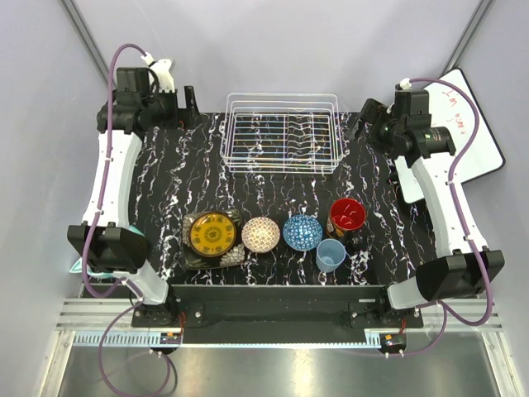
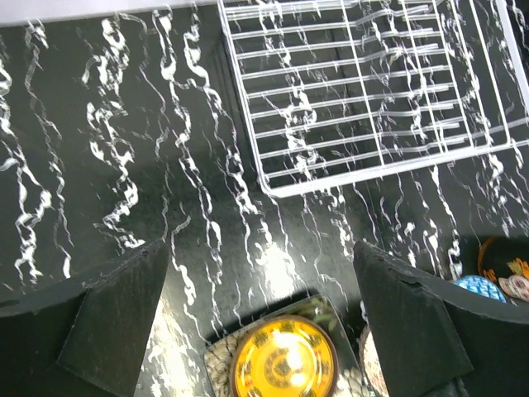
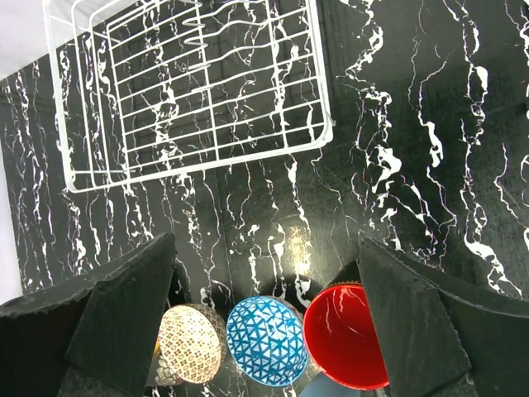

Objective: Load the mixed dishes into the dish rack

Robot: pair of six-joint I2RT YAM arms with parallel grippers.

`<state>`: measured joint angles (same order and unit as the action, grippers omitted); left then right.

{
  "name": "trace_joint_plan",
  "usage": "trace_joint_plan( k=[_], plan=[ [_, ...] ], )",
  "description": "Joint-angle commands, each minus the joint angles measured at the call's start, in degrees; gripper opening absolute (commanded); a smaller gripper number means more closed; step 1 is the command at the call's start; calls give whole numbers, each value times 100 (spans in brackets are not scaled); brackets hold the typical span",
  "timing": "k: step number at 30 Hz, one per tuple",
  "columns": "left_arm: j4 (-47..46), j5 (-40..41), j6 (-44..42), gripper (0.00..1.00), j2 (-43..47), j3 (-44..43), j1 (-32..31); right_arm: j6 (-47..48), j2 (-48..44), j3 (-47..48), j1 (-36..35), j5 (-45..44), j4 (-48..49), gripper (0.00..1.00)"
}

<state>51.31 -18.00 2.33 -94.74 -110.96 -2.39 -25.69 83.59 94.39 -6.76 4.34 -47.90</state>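
The white wire dish rack (image 1: 283,132) stands empty at the table's back middle. A row of dishes sits near the front edge: a yellow-orange round plate (image 1: 212,234) on a dark squarish plate (image 1: 235,255), a pinkish-white bowl (image 1: 260,234), a blue patterned bowl (image 1: 302,232), a red mug (image 1: 347,215) and a light-blue cup (image 1: 331,255). My left gripper (image 1: 192,101) hovers open at the rack's left, my right gripper (image 1: 364,117) open at its right. The left gripper (image 2: 260,248) looks down on the yellow plate (image 2: 283,361). The right gripper (image 3: 264,248) looks down on the blue bowl (image 3: 266,341) and mug (image 3: 347,335).
A white board with red writing (image 1: 463,124) lies at the right beyond the black marbled mat (image 1: 165,182). Something teal (image 1: 76,266) peeks out behind the left arm's elbow. Grey walls close in the back and sides.
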Motion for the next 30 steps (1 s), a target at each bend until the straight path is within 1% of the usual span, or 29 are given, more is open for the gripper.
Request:
trace_joint_plan(
  k=[1,2,4,5,6,9,11,13,16,17,23,25,30],
  plan=[
    [-910,-1,-100,99,-167,-49,-51,29,-115,-70,-44,-343,298,99],
    [-1017,-63,-171,99,-281,-110,-68,29,-80,-122,-62,-546,360,100],
    [-1140,-168,-363,99,-798,-539,-156,81,139,-96,-97,-1029,536,100],
    [-1158,-186,-365,99,-1009,-741,-174,125,253,-53,-97,-1136,614,100],
    [-1158,-186,-356,99,-1455,-1178,-235,143,515,9,-106,-1346,624,100],
    [-1176,15,-373,99,-2073,-1891,-349,170,999,237,-115,-1602,755,100],
    [-1202,59,-347,99,-2557,-2200,-385,187,1333,352,-132,-1673,922,100],
    [-1220,68,-391,99,-2821,-2246,-402,240,1562,562,-150,-1787,958,100],
    [-1386,165,-470,99,-2849,-1905,-429,328,2063,949,-150,-1893,958,100],
    [-1543,191,-470,99,-2840,-1581,-429,337,2300,1045,-150,-1919,958,100],
    [-2036,279,-593,99,-2664,-473,-446,354,3161,1758,-150,-1787,914,100],
    [-2055,376,-672,99,-2716,-366,-446,346,3356,1969,-141,-1752,853,100],
    [-2064,499,-848,99,-2796,-49,-446,267,3769,1952,-167,-1594,844,100]
  ],
)
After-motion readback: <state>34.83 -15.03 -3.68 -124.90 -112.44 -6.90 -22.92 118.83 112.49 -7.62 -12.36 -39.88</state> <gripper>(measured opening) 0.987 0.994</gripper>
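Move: Some 9 cm ahead of the left hand, 6 cm to its right and 25 cm below is the middle of the dish rack's left side; the gold plate lies about 23 cm back and 4 cm right of that hand. For the right hand, the rack's right side is roughly 13 cm ahead, 5 cm left and 23 cm below, with the red cup about 16 cm back and 4 cm left of the hand. Closing in on the rack from both ends, the arms reach out and down with empty, open fingers. The left goes forward first, then drops about 20 cm to its side, easing back slightly and tipping down late. The right heads forward some 15 cm and down 13 cm beside the other side, rolling its right side up and turning slightly clockwise. No contact can be seen. ##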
